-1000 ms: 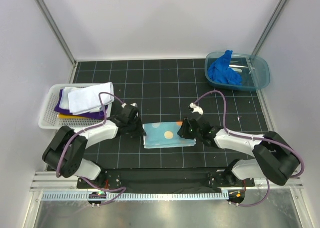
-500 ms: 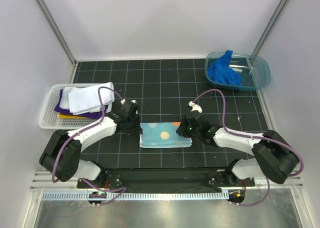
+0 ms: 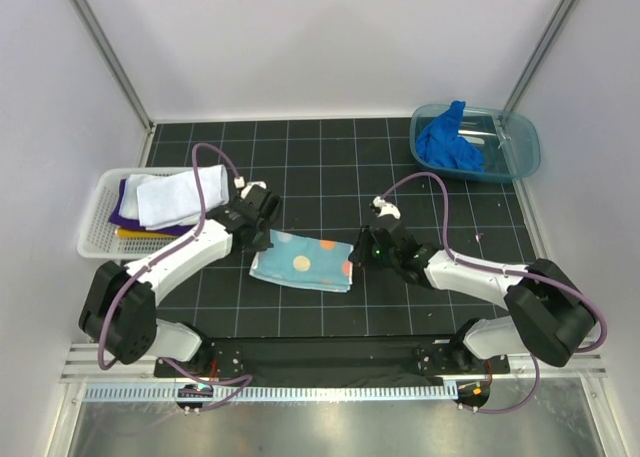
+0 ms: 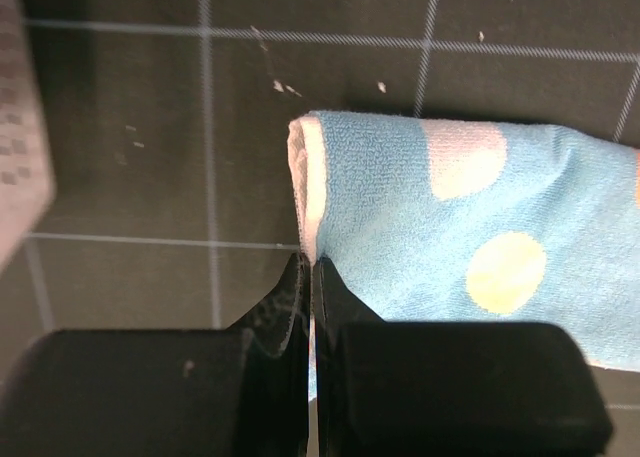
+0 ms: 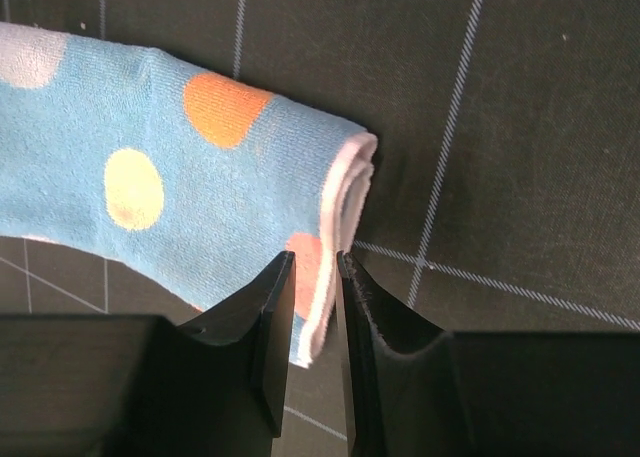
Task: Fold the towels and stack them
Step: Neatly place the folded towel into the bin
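A folded light blue towel with orange and yellow spots [image 3: 300, 265] lies between both grippers at the middle of the mat. My left gripper [image 3: 258, 239] is shut on its left folded edge; in the left wrist view the jaws [image 4: 311, 262] pinch the white-edged corner of the spotted towel [image 4: 450, 227]. My right gripper [image 3: 358, 252] is part open at the right end; in the right wrist view its jaws [image 5: 313, 257] stand either side of the thick folded edge of the spotted towel [image 5: 150, 197]. A bright blue towel [image 3: 447, 142] sits crumpled in the teal tub.
A white mesh basket [image 3: 95, 232] at the left holds a folded white towel [image 3: 175, 197] over a purple towel [image 3: 125, 215] and a yellow one [image 3: 135, 234]. The teal tub [image 3: 520, 162] stands at the back right. Grey walls close in three sides.
My left gripper has pulled the spotted towel away from the arm bases and to the left, toward the basket. It now lies slightly slanted.
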Available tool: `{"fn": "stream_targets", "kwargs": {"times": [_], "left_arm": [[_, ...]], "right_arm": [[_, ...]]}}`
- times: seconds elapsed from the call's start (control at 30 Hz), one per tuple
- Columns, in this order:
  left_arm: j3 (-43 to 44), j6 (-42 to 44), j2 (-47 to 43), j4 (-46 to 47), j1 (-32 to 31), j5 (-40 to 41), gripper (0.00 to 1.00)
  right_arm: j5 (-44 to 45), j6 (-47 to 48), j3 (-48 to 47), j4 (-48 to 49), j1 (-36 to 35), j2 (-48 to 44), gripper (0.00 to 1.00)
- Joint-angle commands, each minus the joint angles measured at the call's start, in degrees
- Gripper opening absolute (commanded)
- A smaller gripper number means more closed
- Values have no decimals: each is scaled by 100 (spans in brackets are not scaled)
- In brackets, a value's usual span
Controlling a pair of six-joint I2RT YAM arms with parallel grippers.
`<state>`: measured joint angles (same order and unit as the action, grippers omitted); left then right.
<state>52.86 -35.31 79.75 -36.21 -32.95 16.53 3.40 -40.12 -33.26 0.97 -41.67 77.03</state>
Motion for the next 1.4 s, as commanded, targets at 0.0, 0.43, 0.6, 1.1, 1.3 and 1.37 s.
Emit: {"fn": "stream_targets", "kwargs": {"times": [0.0, 0.43, 0.6, 1.1, 1.3, 1.37], "left_arm": [[523, 261, -55, -475, -54, 851, 0], [2041, 1210, -259, -1002, 430, 1730, 0], [2816, 1474, 155, -1380, 491, 2125, 0], [4425, 1966, 472, -2162, 482, 2627, 0], [5119, 2054, 568, -2548, 491, 2443, 0], [5339, 2072, 577, -2602, 491, 2433, 0]], "right_arm": [[-32, 171, -339, -53, -25, 31, 30], [-15, 268, -471, -396, -25, -118, 30], [-32, 250, -454, -387, -25, -127, 30], [3, 338, -700, -598, -25, -83, 30], [3, 329, -770, -616, -25, -57, 30], [20, 320, -805, -642, -25, -57, 30]]}}
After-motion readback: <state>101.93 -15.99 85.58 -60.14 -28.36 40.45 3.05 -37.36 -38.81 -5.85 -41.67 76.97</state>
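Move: The white bin's middle lies about 25 cm to the left of the left hand, some 8 cm farther out and about 4 cm lower. The white towels stacked in it are nearer, roughly 19 cm left and 11 cm ahead. The folded dotted towel, its left edge already in these fingers, has its middle about 9 cm to the right, 3 cm back and 5 cm below. From the right hand the bin is some 47 cm left and 10 cm ahead. Keeping its pinch on the left edge of the folded dotted towel, the left hand hoists it about 25 cm, at first also swinging forward and left by 7 to 9 cm so that it comes level-wise nearer the bin, then rising almost straight up beside it. The wrist rolls its left side up and tips the fingers more outward, some 20 degrees each. ##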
